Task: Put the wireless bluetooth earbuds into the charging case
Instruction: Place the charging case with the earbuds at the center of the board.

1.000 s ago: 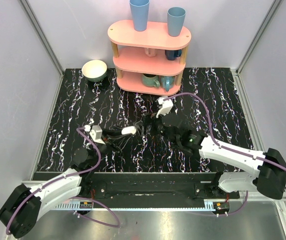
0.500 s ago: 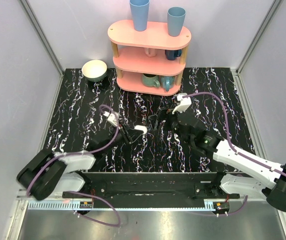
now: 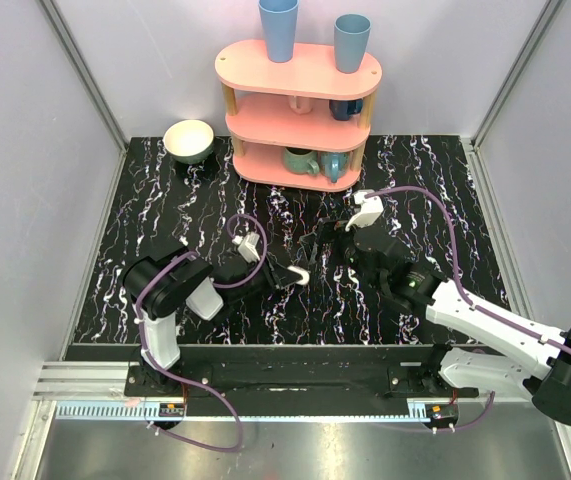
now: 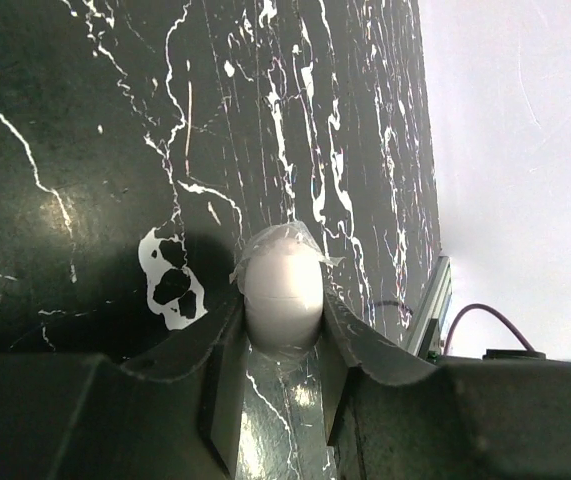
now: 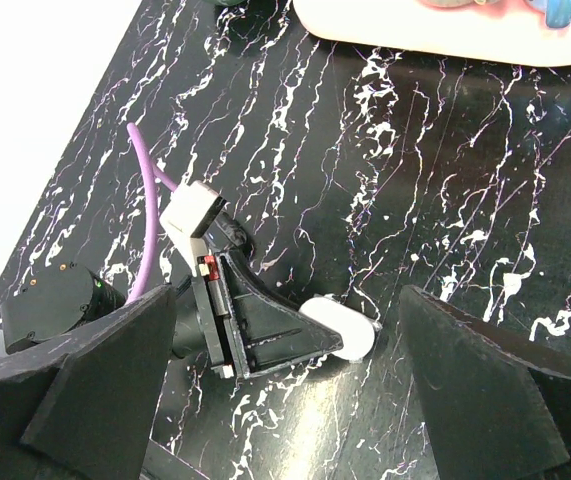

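The charging case (image 4: pixel 283 288), a small white oval pebble, sits pinched between the dark fingers (image 4: pixel 221 345) of my left gripper (image 4: pixel 283 300), which is shut on it low over the black marble table. From above, the case (image 3: pixel 302 276) is near the table's middle, at the tip of the left gripper (image 3: pixel 291 272). My right gripper (image 3: pixel 321 245) hovers just behind and to the right of it, wide open. In the right wrist view the case (image 5: pixel 351 329) and the left gripper (image 5: pixel 265 330) lie between the spread jaws of the right gripper (image 5: pixel 290 335). The earbuds are out of view.
A pink three-tier shelf (image 3: pixel 298 108) with blue and teal cups stands at the back centre. A pale bowl (image 3: pixel 188 140) is at the back left. Grey walls close in the left, right and back sides. Purple cables trail from both arms.
My left arm has swung in from the left, carrying the case to the right and nearer the front edge. The right gripper drew back to the right, then held still and open.
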Motion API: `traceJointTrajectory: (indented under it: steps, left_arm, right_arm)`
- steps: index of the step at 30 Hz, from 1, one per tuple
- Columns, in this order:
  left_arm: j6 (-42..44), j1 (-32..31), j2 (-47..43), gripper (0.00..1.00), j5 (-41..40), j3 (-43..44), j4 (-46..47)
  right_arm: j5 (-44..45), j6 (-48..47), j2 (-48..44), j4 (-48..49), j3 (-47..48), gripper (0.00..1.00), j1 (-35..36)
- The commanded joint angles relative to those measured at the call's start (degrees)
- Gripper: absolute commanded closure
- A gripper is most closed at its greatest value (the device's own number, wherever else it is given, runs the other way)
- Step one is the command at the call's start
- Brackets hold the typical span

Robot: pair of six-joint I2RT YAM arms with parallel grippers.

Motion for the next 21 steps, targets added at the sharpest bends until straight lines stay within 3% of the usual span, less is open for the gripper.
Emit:
traceJointTrajectory:
  steps: [1, 6, 9, 13, 21]
  left_arm:
    - [-0.42, -0.32, -1.07, 0.99, -2.93, 1.33, 15.13]
    - [-1.48, -0.32, 0.25, 0.77, -5.39, 0.80, 15.39]
    - [-1.30, -0.32, 0.34, 0.74, -5.48, 1.23, 14.26]
    - [-1.30, -0.32, 0.25, 0.58, -5.83, 1.33, 13.55]
    - [2.12, -0.32, -4.57, 0.40, -7.85, 0.18, 6.18]
  right_arm:
    - [0.51, 0.73, -0.85, 0.54, -0.11, 0.00, -0.57]
    - [-0.19, 0.82, -0.59, 0.37, -0.11, 0.00, -0.66]
    - [-0.19, 0.47, -0.94, 0.46, -0.29, 0.00, -0.66]
    - [-0.19, 0.12, -1.73, 0.46, -0.82, 0.00, -0.66]
    - [-0.10, 0.21, -2.70, 0.46, -1.52, 0.00, -0.75]
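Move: The charging case is already down at the middle of the board, pinched between the left fingers, with its middle about 1 cm forward and 1 cm to the right of the left hand point and some 1 cm below it. The bottom tier of the pink shelf is centred roughly 33 cm ahead of this hand, about level sideways and at nearly the same height. From the waiting right hand the case lies about 21 cm below, some 3 cm left and level fore and aft. Keeping its pinch at first, the left hand eases the charging case forward over the board, low and nearly level, travelling only about 1.5 cm in all while the wrist turns some 5 degrees counter-clockwise. In the later part of this slow creep its fingers open from about a third to over half of their range and let go of the case, the finger on the hand's right side standing clear of it while the other stays close against its edge. ##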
